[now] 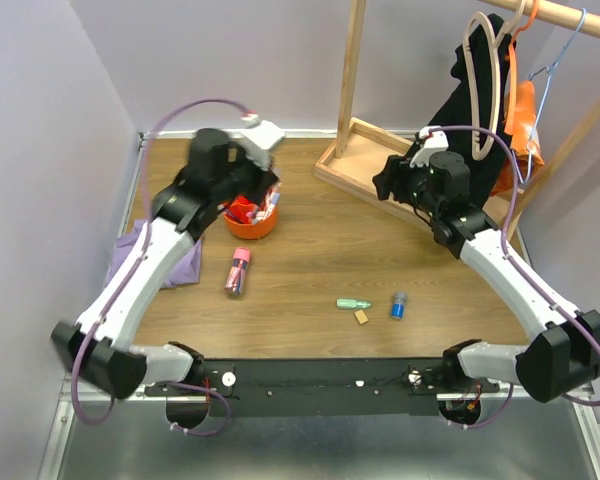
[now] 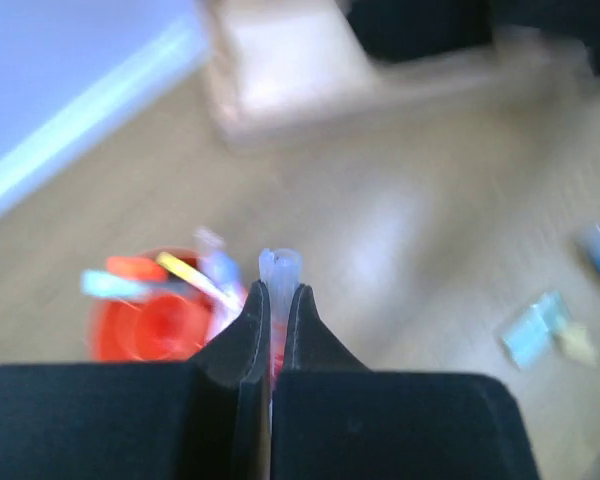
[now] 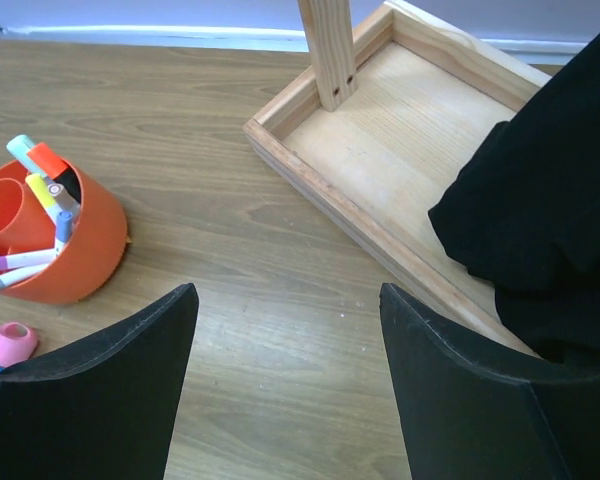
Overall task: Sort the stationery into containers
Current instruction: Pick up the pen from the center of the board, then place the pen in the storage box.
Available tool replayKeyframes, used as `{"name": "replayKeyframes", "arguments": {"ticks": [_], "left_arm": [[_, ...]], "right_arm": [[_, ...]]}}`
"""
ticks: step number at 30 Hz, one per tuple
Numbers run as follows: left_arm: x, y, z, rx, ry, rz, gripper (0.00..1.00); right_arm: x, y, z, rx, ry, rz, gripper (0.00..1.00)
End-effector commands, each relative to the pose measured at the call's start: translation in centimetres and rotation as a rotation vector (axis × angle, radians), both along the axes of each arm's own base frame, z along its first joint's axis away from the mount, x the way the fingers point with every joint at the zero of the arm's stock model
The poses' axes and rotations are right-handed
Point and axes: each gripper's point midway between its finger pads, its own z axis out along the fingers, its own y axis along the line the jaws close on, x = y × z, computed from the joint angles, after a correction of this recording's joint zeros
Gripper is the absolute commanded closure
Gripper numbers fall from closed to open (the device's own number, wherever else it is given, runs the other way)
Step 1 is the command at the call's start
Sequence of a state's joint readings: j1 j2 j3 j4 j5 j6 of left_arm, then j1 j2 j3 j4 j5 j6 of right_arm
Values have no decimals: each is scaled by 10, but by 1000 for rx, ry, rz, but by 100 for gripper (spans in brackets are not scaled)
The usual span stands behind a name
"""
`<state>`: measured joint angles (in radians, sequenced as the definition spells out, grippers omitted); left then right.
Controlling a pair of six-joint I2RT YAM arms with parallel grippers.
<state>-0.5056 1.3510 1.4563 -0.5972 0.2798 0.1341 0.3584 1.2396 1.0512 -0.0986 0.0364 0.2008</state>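
Observation:
The orange tub (image 1: 250, 220) stands at the back left with several pens and highlighters upright in it; it also shows in the left wrist view (image 2: 145, 325) and the right wrist view (image 3: 75, 250). My left gripper (image 1: 268, 192) hovers over the tub's right side, shut on a slim translucent pen (image 2: 280, 268) whose tip sticks out past the fingertips. A clear pink-capped tube (image 1: 238, 271) lies in front of the tub. A green marker (image 1: 353, 304), a tan eraser (image 1: 361, 318) and a small blue cylinder (image 1: 398, 305) lie near the front. My right gripper (image 3: 288, 300) is open over bare wood.
A folded purple cloth (image 1: 152, 262) lies at the left under the left arm. The wooden rack base (image 3: 380, 120) with its upright post sits at the back right. Black and orange garments (image 1: 480, 110) hang over it, close to my right wrist.

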Motion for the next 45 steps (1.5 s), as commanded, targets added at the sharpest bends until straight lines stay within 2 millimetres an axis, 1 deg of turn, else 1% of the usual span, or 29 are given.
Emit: {"name": "replayKeyframes", "arguments": {"ticks": [1,3,4,5,8,9,11,12,13,14,15,17,18,19,21,22,24,25,26,29,30,31,35,36,37,41,42,44,45], "left_arm": [[38,30,35,-290,-250,143,100],[48,45,48,-320,-384,212,100],[52,50,47,-315,-401,233,100],[58,59,46,-317,-405,266,100],[74,76,37,-342,-401,332,100],[80,85,33,-352,-413,358,100],[87,91,27,-353,-413,376,100],[93,98,20,-363,-396,402,100],[95,100,18,-372,-391,406,100],[98,103,11,-372,-379,411,100],[99,103,8,-375,-378,410,100],[101,106,0,-381,-361,416,100],[102,105,-8,-383,-348,417,100],[103,106,-12,-392,-336,422,100],[102,106,-25,-396,-315,426,100],[102,105,-29,-401,-309,428,100],[100,106,-39,-407,-290,436,100],[99,106,-41,-408,-290,438,100],[98,106,-44,-409,-288,440,100],[96,109,-57,-396,-272,453,100],[95,111,-57,-397,-277,457,100],[94,111,-65,-391,-263,461,100],[93,119,-79,-386,-251,498,100],[93,120,-79,-387,-257,508,100],[93,123,-85,-384,-248,521,100],[91,130,-94,-366,-248,555,91],[89,132,-94,-365,-250,558,80],[88,135,-93,-358,-251,566,72],[85,136,-93,-352,-241,571,64]], "right_arm": [[17,4,9,-23,-24,17,20],[21,5,10,-28,-27,17,20],[25,6,8,-36,-24,17,20],[27,7,10,-35,-28,17,20],[33,9,8,-46,-23,20,20],[34,9,8,-48,-23,21,20],[36,10,3,-63,-10,26,20],[37,10,4,-65,-11,28,20],[38,10,5,-74,-10,27,20],[40,9,0,-83,8,26,20],[42,11,3,-85,5,28,20],[44,10,1,-98,17,26,20],[47,12,-4,-104,30,28,20],[50,12,-1,-107,24,27,20],[55,13,-6,-116,36,29,20],[57,14,-7,-118,38,31,20],[61,15,-3,-119,32,31,20],[64,16,-7,-122,40,31,20],[65,17,-5,-121,37,31,20],[68,20,-10,-122,48,39,20],[68,20,-12,-124,50,42,20],[68,21,-13,-122,55,46,20],[68,23,-22,-131,83,56,20],[69,23,-22,-132,84,59,20],[69,23,-22,-133,84,60,20],[70,25,-28,-142,100,65,20],[71,25,-28,-142,100,65,21],[72,27,-28,-144,99,67,21],[70,33,-28,-135,101,99,21]]}}
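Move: The pen is already off the board, clasped in the left hand's shut fingers. The orange container lies about 10 cm ahead of that hand, 11 to its left and 25 below. The pink tube stands some 7 cm back, 14 left and 28 below, and the purple cloth about 1 cm back, 35 left and 29 below. From the right hand, the container is roughly 4 cm ahead, 38 left and 21 below. The pen is swung forward and left by the left hand, some 10 cm each way, towards a spot over the orange container, the hand turning about 30 degrees counter-clockwise. It then lowers the pen about 9 cm towards the container's near compartment, and the fingers part slightly at the end. The empty right hand, still open, eases about 7 cm forward and sinks a little. ##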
